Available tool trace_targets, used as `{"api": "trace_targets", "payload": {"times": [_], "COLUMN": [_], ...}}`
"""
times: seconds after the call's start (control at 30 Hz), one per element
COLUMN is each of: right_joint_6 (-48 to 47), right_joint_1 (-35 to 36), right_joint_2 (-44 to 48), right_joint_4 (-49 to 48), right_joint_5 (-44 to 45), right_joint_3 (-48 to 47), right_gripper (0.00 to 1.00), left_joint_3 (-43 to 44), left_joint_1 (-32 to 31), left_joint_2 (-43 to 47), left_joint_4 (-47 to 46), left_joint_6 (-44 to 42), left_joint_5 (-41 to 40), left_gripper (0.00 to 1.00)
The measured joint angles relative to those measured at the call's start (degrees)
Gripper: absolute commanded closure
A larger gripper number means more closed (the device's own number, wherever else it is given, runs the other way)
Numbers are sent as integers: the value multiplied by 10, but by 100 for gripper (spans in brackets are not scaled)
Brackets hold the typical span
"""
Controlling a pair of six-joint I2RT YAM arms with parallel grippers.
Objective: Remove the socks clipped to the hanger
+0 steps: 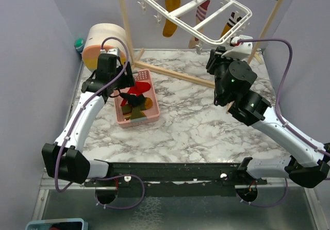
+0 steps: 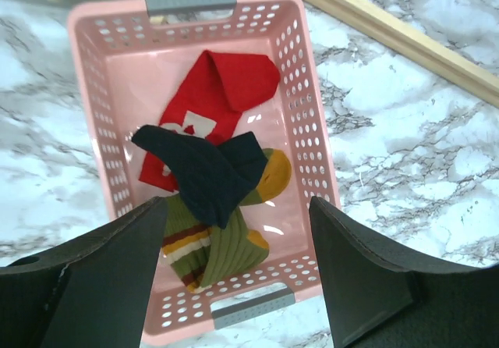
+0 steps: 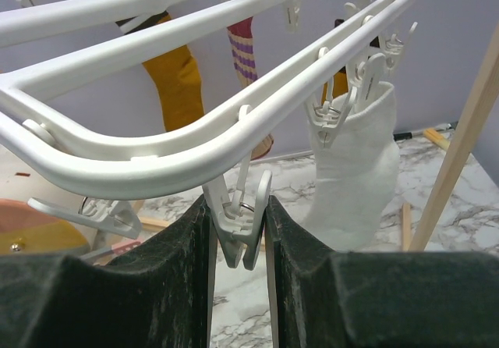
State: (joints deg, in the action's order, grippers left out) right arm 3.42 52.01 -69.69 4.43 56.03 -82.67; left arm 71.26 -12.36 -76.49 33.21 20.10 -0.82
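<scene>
The white hanger (image 1: 192, 9) hangs tilted from a wooden rack at the back. A mustard sock (image 1: 171, 5), a red striped sock (image 1: 202, 12) and a dark striped sock (image 1: 230, 23) still hang from it. The right wrist view also shows the hanger (image 3: 195, 141) and a white sock (image 3: 355, 168) on its near clips. My right gripper (image 3: 238, 223) is shut on an empty white clip (image 3: 248, 227) under the frame's front bar. My left gripper (image 2: 238, 207) is open above the pink basket (image 2: 86, 75). In the basket lie a red sock (image 2: 226, 87), a black one (image 2: 207, 172) and an olive striped one (image 2: 210, 250).
The rack's wooden base bar (image 1: 172, 71) lies across the marble table behind the basket (image 1: 150, 117). A round cream and orange container (image 1: 100, 42) stands at the back left. A light blue bin (image 1: 51, 224) sits below the table's near edge.
</scene>
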Motion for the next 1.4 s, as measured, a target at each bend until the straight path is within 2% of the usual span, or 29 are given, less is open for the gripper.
{"api": "trace_targets", "payload": {"times": [0.13,0.23,0.47,0.57,0.73,0.87,1.13,1.4], "right_joint_6": [1,5,28,34,40,48,58,61], "right_joint_1": [0,0,0,0,2,9,30,36], "right_joint_2": [0,-1,-21,-33,-44,-58,-79,-93], "right_joint_4": [1,3,23,30,47,59,63,68], "right_joint_5": [-2,-7,-28,-34,-38,-48,-61,-69], "right_joint_3": [1,1,-11,-19,-41,-72,-91,-103], "right_gripper": [99,99,99,99,99,99,99,99], "left_joint_3": [38,44,-38,-80,-153,-156,-138,-135], "left_joint_1": [-4,-35,-203,-237,-256,-266,-283,-284], "left_joint_2": [17,34,61,51,33,-12,-66,-91], "left_joint_4": [24,24,-115,-189,-340,-424,-486,-529], "left_joint_6": [-18,-32,-101,-134,-184,-218,-274,-283], "left_joint_5": [-10,-18,-51,-64,-66,-65,-65,-63], "left_gripper": [20,20,21,20,20,20,20,20]}}
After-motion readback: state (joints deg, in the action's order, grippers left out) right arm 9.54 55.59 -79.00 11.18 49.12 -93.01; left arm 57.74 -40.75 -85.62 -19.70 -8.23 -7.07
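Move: The white sock clipped to the hanger hangs about 42 cm to the left hand's right, 5 cm farther out and 14 cm higher; the black-and-mustard sock is some 10 cm beyond it. The basket lies almost straight below the left hand, about 2 cm right, 19 cm down. From the right hand, shut on an empty clip at the hanger's near rim, the white sock is about 10 cm ahead, 8 cm right and 8 cm lower. Still pinching the empty clip, the right hand drags the hanger's near rim about 7 cm to its left, turning some 10 degrees counter-clockwise. The left hand, fingers kept wide open and empty, lifts off over the basket, then swings some 20 cm right towards the white sock, first drawing back and sinking, then reaching out again, while it turns clockwise and its fingers tip up towards level. ##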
